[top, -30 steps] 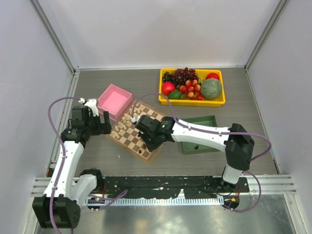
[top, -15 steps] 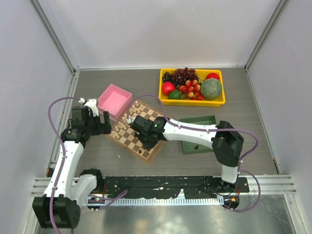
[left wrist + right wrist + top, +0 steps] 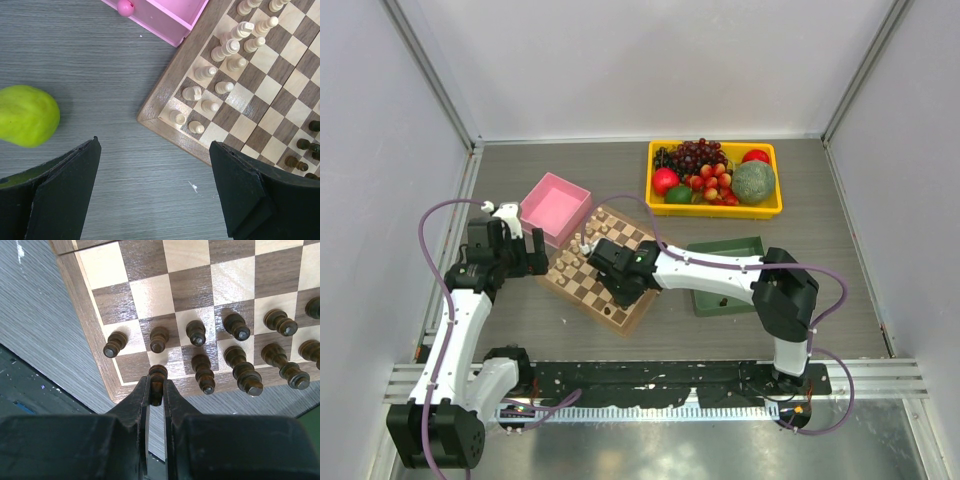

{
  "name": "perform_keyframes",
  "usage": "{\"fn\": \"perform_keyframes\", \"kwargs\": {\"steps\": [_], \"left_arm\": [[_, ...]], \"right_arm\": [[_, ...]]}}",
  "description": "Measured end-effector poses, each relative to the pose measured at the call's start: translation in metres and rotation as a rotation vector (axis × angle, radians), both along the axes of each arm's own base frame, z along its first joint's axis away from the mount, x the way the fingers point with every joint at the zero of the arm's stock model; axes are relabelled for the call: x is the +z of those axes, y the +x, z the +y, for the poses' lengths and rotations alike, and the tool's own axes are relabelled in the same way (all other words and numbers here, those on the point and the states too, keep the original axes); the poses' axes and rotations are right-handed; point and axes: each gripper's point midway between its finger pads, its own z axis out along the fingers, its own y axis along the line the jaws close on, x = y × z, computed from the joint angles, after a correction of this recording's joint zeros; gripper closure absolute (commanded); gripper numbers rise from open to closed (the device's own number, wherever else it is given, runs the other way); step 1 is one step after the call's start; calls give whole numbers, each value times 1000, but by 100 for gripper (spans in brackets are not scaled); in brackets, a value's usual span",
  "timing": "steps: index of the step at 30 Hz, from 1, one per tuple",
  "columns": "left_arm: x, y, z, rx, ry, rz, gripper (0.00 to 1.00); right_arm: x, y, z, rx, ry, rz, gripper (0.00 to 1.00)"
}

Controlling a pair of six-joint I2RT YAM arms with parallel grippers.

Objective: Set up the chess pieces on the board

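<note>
The board (image 3: 582, 288) lies tilted at the table's middle left. In the right wrist view my right gripper (image 3: 156, 387) is shut on a dark chess piece (image 3: 158, 375), hanging over the board's (image 3: 190, 285) near border by a corner. Several dark chess pieces (image 3: 196, 333) stand in two rows on the squares beside it. Cream pieces (image 3: 227, 50) fill the far side of the board (image 3: 260, 80). My left gripper (image 3: 154, 145) is open over bare table, just off the board's left corner, holding nothing. From above, the right gripper (image 3: 617, 288) covers the board's right part.
A pink box (image 3: 556, 208) touches the board's far left corner. A green fruit (image 3: 25, 122) lies on the table left of my left gripper. A green tray (image 3: 725, 245) sits right of the board, a yellow tray (image 3: 715, 211) of fruit behind it.
My right arm moved left and down over the board's right side with the dark piece still gripped, then almost stopped. The left arm has not moved.
</note>
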Motion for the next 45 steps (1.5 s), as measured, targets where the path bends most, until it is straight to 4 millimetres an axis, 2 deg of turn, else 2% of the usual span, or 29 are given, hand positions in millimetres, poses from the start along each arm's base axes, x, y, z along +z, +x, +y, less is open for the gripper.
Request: {"fn": "perform_keyframes", "kwargs": {"steps": [10, 23, 30, 33, 37, 41, 45], "left_arm": [[0, 0, 0, 0, 0, 0, 1], [0, 0, 0, 0, 0, 0, 1], [0, 0, 0, 0, 0, 0, 1], [0, 0, 0, 0, 0, 0, 1], [0, 0, 0, 0, 0, 0, 1], [0, 0, 0, 0, 0, 0, 1], [0, 0, 0, 0, 0, 0, 1]], "right_arm": [[-8, -1, -7, -6, -26, 3, 92], [-14, 2, -6, -15, -28, -4, 88], [-14, 4, -6, -18, -25, -8, 79], [-15, 4, -4, -18, -20, -10, 68], [-17, 4, -3, -15, -11, -11, 61], [-16, 4, -2, -9, -4, -13, 58], [-4, 4, -3, -4, 14, -25, 57]]}}
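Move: The right hand still holds a dark chess piece just above its square, second from the board's near corner on the dark back rank, which lies straight below, some 3 cm down. The next back-rank piece stands about 2 cm ahead of that square and 1 cm right; the pawn in front of it is about 1 cm ahead and 2 cm left, and the corner pawn some 3 cm left and 1 cm back. From the left hand the square lies about 18 cm right, 7 cm back and 9 cm down. The right hand eases the pinched dark piece down about 1.5 cm while edging slightly right, then shifts it roughly half a centimetre forward and back to the left, holding its height, to set it on the square between its back-rank neighbour and the empty corner square. There the fingers open from nearly shut to a little under half open and let go of the piece, and at the very end the hand lifts about 1 cm, fingers straight above the rank with almost no wrist turn. ##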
